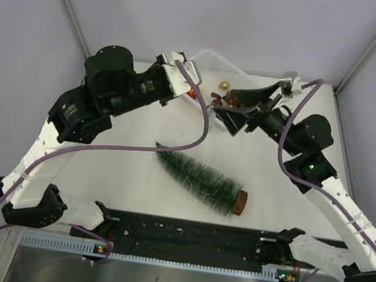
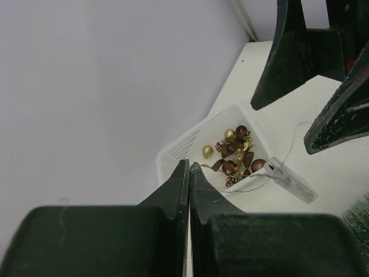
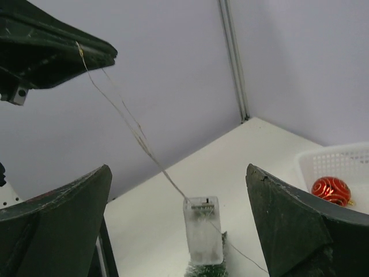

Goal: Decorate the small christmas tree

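Observation:
The small christmas tree lies on its side mid-table, its wooden base toward the right. My left gripper is shut, pinching a thin light wire at its tips, above a white basket of brown and gold ornaments. The wire runs down to a clear battery box. My right gripper stands wide open, with the box in view between its fingers but untouched. In the top view the left gripper and the right gripper meet near the basket.
A red bauble lies in a white basket at the right of the right wrist view. The tree's tip shows just below the battery box. Grey walls enclose the table at the back and both sides.

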Controlling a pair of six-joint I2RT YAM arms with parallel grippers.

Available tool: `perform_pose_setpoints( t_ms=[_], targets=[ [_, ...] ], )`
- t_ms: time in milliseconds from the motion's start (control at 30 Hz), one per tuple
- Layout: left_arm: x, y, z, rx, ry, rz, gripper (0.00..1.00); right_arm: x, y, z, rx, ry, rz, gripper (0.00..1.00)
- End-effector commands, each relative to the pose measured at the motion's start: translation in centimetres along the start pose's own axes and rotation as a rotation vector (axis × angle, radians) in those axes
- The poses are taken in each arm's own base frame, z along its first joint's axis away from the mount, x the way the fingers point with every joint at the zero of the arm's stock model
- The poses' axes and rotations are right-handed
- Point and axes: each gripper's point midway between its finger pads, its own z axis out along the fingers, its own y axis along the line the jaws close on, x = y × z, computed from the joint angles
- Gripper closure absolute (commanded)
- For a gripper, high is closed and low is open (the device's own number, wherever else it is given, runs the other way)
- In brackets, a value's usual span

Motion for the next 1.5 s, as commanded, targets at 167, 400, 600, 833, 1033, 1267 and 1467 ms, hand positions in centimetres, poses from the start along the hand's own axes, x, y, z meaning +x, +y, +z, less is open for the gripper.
perform_pose_setpoints(
  t_ms=[167, 400, 600, 833, 1033, 1267, 1467],
  targets=[
    [0.0, -1.6, 0.5, 0.068, -0.007, -0.052, 1.00, -4.0, 3.2, 1.8, -0.137, -0.088, -0.076, 0.07],
    [0.5, -2.2, 0.7, 0.093, 0.009, -0.066, 1.00, -3.4, 6.1, 3.5, -0.262, -0.068, -0.054, 0.11],
    [0.6, -2.1, 0.7, 0.085, 0.014, -0.064, 1.00, -3.1, 6.5, 3.8, -0.282, -0.062, -0.021, 0.23],
    [1.1, -2.0, 1.1, 0.073, 0.033, -0.066, 1.00, -2.7, 6.0, 3.8, -0.256, -0.061, -0.006, 0.30],
    [1.3, -2.3, 1.4, 0.081, 0.041, -0.077, 1.00, -2.8, 6.3, 4.6, -0.287, -0.070, 0.035, 0.40],
    [1.9, -2.5, 1.3, 0.086, 0.057, -0.079, 1.00, -3.0, 6.9, 5.3, -0.331, -0.074, 0.072, 0.49],
    [2.3, -2.8, 1.3, 0.088, 0.068, -0.078, 1.00, -2.9, 6.8, 5.4, -0.325, -0.075, 0.082, 0.69]
  ],
)
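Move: The thin thread to be grasped runs from the left hand's shut fingertips, roughly 6 cm below them; it is about 9 cm to the open right hand's left and 2 cm above it. The clear box hangs lower on the thread, some 9 cm left of the right hand and 8 cm below. Far beneath, the christmas tree lies about 7 cm left, the basket 8 cm left and 28 cm ahead, both roughly 40 cm down. Right hand swings about 7 cm left around the thread, fingers closing to a third; left lowers it 4 cm. ##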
